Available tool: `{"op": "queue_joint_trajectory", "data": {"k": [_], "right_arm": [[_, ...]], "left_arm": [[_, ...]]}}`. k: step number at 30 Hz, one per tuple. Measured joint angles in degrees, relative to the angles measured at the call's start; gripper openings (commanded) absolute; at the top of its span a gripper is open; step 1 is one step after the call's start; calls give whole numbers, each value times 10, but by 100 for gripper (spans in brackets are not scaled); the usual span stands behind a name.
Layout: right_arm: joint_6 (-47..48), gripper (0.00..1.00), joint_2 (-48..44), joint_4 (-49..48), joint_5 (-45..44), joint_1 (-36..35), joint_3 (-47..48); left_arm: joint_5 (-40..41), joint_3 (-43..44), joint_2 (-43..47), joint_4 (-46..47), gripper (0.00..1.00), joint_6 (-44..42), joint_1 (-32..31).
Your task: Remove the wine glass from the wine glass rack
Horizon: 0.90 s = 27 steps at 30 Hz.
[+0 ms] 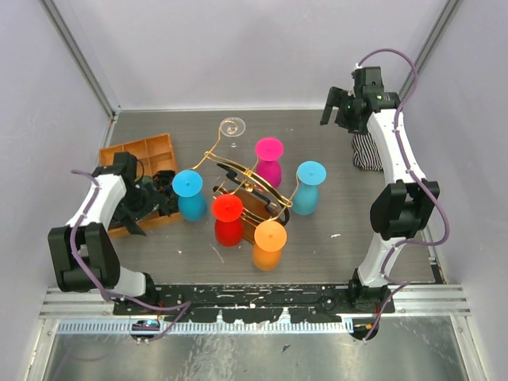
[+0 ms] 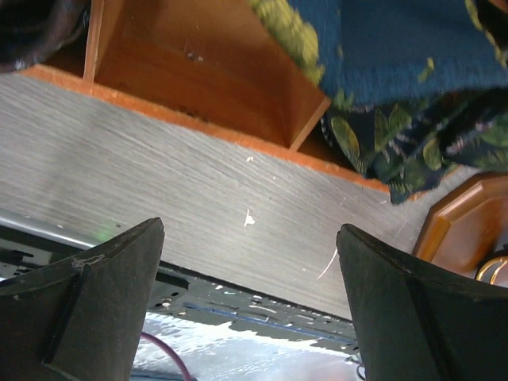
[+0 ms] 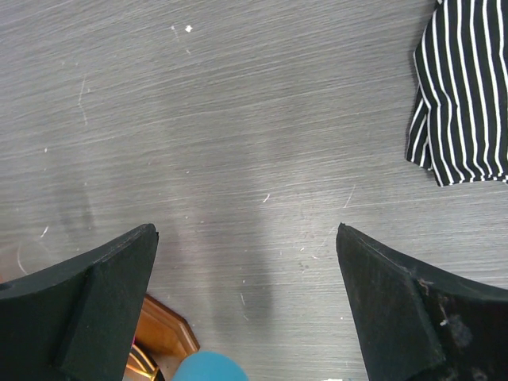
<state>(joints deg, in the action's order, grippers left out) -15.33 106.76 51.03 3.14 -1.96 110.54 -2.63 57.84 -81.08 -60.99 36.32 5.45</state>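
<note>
The wine glass rack (image 1: 248,189), gold wire on a brown wooden base, stands mid-table. Several wine glasses hang upside down from its arms: blue (image 1: 189,185), red (image 1: 228,209), orange (image 1: 270,236), magenta (image 1: 269,149), teal (image 1: 311,173) and a clear one (image 1: 232,127) at the back. My left gripper (image 1: 141,208) is open to the left of the rack, over the tray's near edge. In its wrist view the left gripper (image 2: 250,238) holds nothing. My right gripper (image 1: 329,111) hangs open at the back right. The right gripper (image 3: 246,238) is empty, with the teal glass's foot (image 3: 208,367) and the rack base (image 3: 163,333) low in that view.
An orange compartment tray (image 1: 139,151) sits at the left with a dark floral cloth (image 2: 413,79) spilling from it. A black-and-white striped cloth (image 1: 367,151) lies under the right arm. Walls close in the back and both sides.
</note>
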Motion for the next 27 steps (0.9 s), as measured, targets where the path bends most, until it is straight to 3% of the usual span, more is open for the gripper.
{"op": "queue_joint_trajectory", "data": {"k": [14,27], "right_arm": [[2,100,-40,5,2,-4,-4],[14,100,-52,13,0,-4,-19]], "left_arm": [[-28,-7,-73,40,98,15,85],[-29,124,-195,19,98,-3,183]]}}
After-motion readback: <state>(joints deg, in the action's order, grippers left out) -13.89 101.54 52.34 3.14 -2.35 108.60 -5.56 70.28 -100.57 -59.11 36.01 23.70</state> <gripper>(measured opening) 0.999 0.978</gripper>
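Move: Just ahead of the left hand, roughly 3 cm out, is the near wall of the wooden box; the box's middle lies about 14 cm ahead, 2 cm left and 5 cm below. The blue-green cloth inside is some 10 cm ahead and 1 cm right, the dark cloth about 5 cm ahead and 8 cm left, both about 4 cm lower. From the right hand, the box is about 59 cm left, 12 cm back and 20 cm lower. Sinking about 3 cm beside the near wall of the wooden box, the open left gripper then sweeps left some 8 cm and forward 5 cm, still low, turning nearly 20 degrees counter-clockwise. It comes against the box's near side and shoves the box left and forward, fingers staying wide open. The empty right hand eases about 2 cm back and up. ##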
